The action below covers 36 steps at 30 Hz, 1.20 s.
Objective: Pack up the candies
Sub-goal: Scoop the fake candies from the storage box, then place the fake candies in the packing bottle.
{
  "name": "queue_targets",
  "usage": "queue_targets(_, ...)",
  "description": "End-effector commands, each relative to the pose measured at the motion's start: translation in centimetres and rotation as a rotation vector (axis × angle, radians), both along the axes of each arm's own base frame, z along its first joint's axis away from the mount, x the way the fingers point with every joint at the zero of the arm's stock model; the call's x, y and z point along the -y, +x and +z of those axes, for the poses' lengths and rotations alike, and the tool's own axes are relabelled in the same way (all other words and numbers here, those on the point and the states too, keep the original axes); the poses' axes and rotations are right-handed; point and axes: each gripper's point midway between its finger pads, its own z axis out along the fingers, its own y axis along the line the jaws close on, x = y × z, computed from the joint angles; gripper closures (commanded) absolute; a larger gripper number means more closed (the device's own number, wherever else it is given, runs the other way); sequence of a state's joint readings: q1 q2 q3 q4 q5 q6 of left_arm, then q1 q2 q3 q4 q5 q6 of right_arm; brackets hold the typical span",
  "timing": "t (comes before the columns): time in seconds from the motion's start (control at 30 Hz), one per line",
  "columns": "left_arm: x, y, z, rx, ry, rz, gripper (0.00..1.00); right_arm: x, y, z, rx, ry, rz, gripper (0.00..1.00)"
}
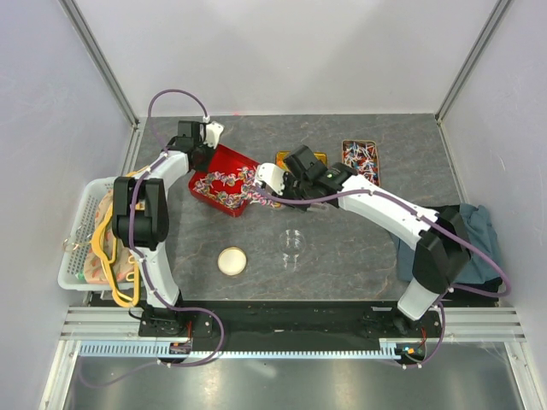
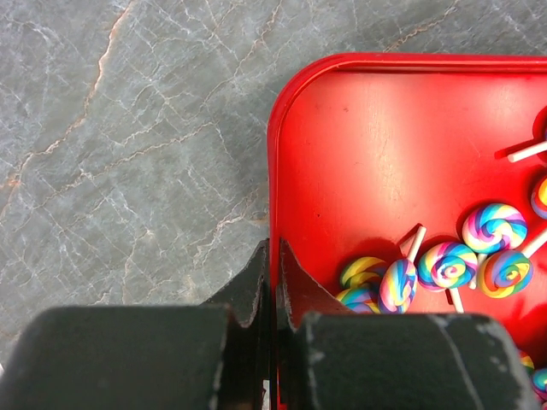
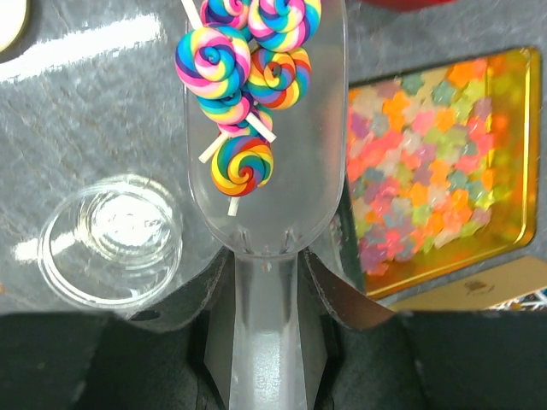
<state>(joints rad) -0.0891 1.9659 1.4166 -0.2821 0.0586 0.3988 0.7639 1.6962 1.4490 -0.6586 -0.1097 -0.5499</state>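
The candies here are rainbow swirl lollipops (image 2: pixel 494 226) lying in a red tray (image 2: pixel 385 128) at the back left of the table (image 1: pixel 224 186). My left gripper (image 2: pixel 273 248) is shut on that tray's rim, one finger inside the wall and one outside. My right gripper (image 3: pixel 265 265) is shut on the handle of a clear plastic scoop (image 3: pixel 282 205). The scoop holds several lollipops (image 3: pixel 242 162) and hangs by the tray's right corner (image 1: pixel 255 190). A clear plastic cup (image 3: pixel 111 239) stands empty in front of the scoop.
A yellow tray of star-shaped candies (image 3: pixel 427 145) lies behind the scoop. A tray of small mixed sweets (image 1: pixel 360 159) sits at the back right. A round cream lid (image 1: pixel 232 260) lies near the front. A white basket (image 1: pixel 77 231) stands left, a blue cloth (image 1: pixel 474 235) right.
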Motion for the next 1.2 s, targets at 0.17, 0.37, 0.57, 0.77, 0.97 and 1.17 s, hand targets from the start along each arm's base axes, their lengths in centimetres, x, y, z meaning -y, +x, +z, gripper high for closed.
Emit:
queue_targets(0.17,4.0,0.4,3.5,0.042,-0.189,-0.133,0.98,1.1,-0.4,1.2,0.024,0.072,-0.016,1.0)
queue_targets(0.37,5.4,-1.9,4.1,0.007,-0.221,-0.222,0.98,1.8,0.3,1.8,0.043,0.08,-0.035,1.0)
queue_targets(0.57,3.8,-0.7,4.2,0.034,-0.151,-0.175,0.98,3.9,-0.9,2.4,0.052,0.018,-0.014,1.0)
queue_targets(0.77,3.6,-0.6,3.5,0.028,-0.136,-0.176,0.98,7.5,-3.7,1.5,0.02,-0.1,0.032,1.0)
queue_targets(0.97,3.3,-0.9,2.6,0.013,-0.119,-0.166,0.98,10.5,-6.8,0.7,-0.052,-0.212,0.078,1.0)
queue_targets(1.17,3.1,-1.3,2.7,0.015,-0.117,-0.159,0.98,12.5,-8.8,-0.1,-0.101,-0.333,0.105,1.0)
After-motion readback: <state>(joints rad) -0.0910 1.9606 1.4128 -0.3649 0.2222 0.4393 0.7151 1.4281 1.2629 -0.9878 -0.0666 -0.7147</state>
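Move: The storage box, a clear round jar, stands about 9 cm back and 5 cm left of the right hand, its middle some 10 cm lower. From that hand the gummy tray lies 11 cm ahead and 3 cm left, the cream lid 14 cm back and 24 cm left. The left hand pinches the red tray's rim, the tray's middle some 3 cm back and 6 cm right; the jar is roughly 22 cm back and 27 cm right of it. Rightward and back, about 11 cm and 7 cm, the right hand carries the loaded scoop clear of the red tray, pausing briefly before speeding up; the blade nears the storage box and tips about 15 degrees down on its left. The left hand, still pinching the rim, drags the red tray right and slightly back, turning it clockwise, then eases back left a little. ##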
